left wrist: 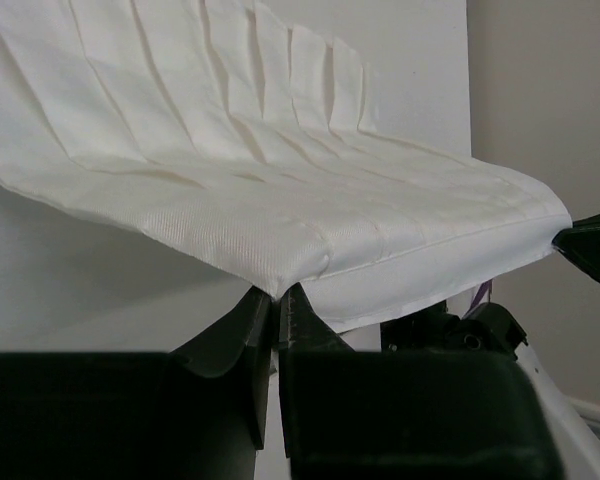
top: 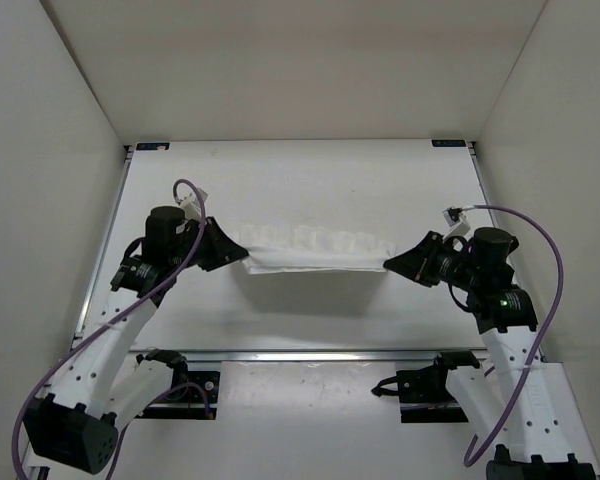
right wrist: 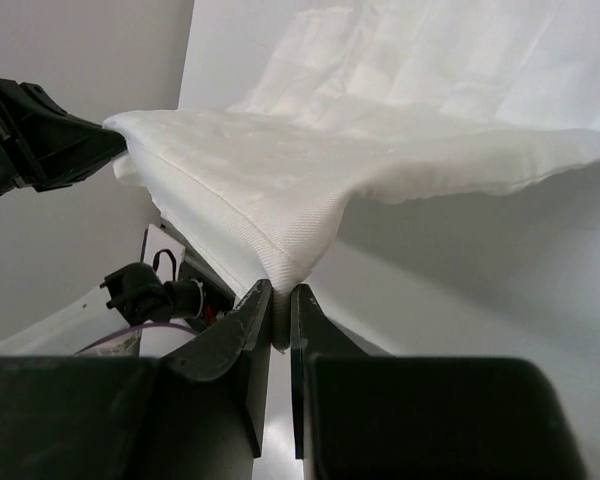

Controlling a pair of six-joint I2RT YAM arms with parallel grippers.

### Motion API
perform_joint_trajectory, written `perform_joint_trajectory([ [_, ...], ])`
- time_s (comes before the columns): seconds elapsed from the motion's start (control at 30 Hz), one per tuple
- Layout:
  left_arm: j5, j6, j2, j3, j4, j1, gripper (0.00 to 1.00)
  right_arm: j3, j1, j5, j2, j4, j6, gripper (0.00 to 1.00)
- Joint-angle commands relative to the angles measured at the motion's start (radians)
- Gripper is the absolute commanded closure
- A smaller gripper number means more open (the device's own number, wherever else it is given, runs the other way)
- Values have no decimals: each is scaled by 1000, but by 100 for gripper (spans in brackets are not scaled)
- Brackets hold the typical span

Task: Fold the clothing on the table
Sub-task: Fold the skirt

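The clothing (top: pixel 315 251), a white pleated garment, hangs stretched in the air between both arms above the table (top: pixel 310 180), throwing a shadow beneath it. My left gripper (top: pixel 242 254) is shut on its left corner and my right gripper (top: pixel 388 263) is shut on its right corner. In the left wrist view the clothing (left wrist: pixel 280 190) spreads away from my pinching left gripper (left wrist: pixel 277 297), pleats fanning upward. From the right wrist camera, the clothing (right wrist: pixel 310 170) rises out of my closed right gripper (right wrist: pixel 282 296); the opposite gripper shows at the far corner.
White walls (top: pixel 50 180) close in the table on the left, right and back. A metal rail (top: pixel 310 353) runs along the near edge, with both arm bases and purple cables (top: pixel 550 300) in front of it.
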Motion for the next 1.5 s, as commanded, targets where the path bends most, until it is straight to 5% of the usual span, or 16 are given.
perform_joint_trajectory([
  [0.0,-80,3,-56,-37,-58,19,100,-4,-22,35,-48,-80,-19,100],
  [0.33,-80,42,201,-11,61,53,100,-83,-32,12,130,110,7,100],
  [0.7,-48,42,585,128,235,132,100,91,12,75,625,437,38,100],
  [0.77,-48,28,649,156,273,151,90,143,29,61,727,494,21,96],
  [0.8,-43,20,686,185,289,151,77,187,35,73,786,505,10,84],
  [0.83,-29,10,700,199,302,164,54,211,35,92,845,505,2,78],
  [0.93,12,0,761,285,318,172,34,315,29,150,929,437,-38,61],
  [1.13,16,43,709,297,237,181,31,214,15,299,809,347,-36,54],
  [1.47,-89,68,421,-114,240,134,30,-235,23,317,526,420,73,46],
])
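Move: Between the two hands, some 29 cm apart, the skirt's waistband is still pinched by its two corners. The pleats slope forward and down to the hem, its middle about 19 cm ahead, 14 cm right and 18 cm below the left hand, and roughly 22 cm ahead, 15 cm left and 21 cm below the right. The table's near edge runs about 10 cm behind the left hand and 6 cm behind the right, both at table height. Sweeping forward and down together after a tiny draw back, both hands carry the waistband towards the far-lying hem, going out some 17 to 20 cm, sinking about 10 to 12 cm and tipping the wrists down. The fingers open and let go as they near full reach; the empty hands then draw back about 10 cm over the skirt towards its near side, sinking slightly more. ##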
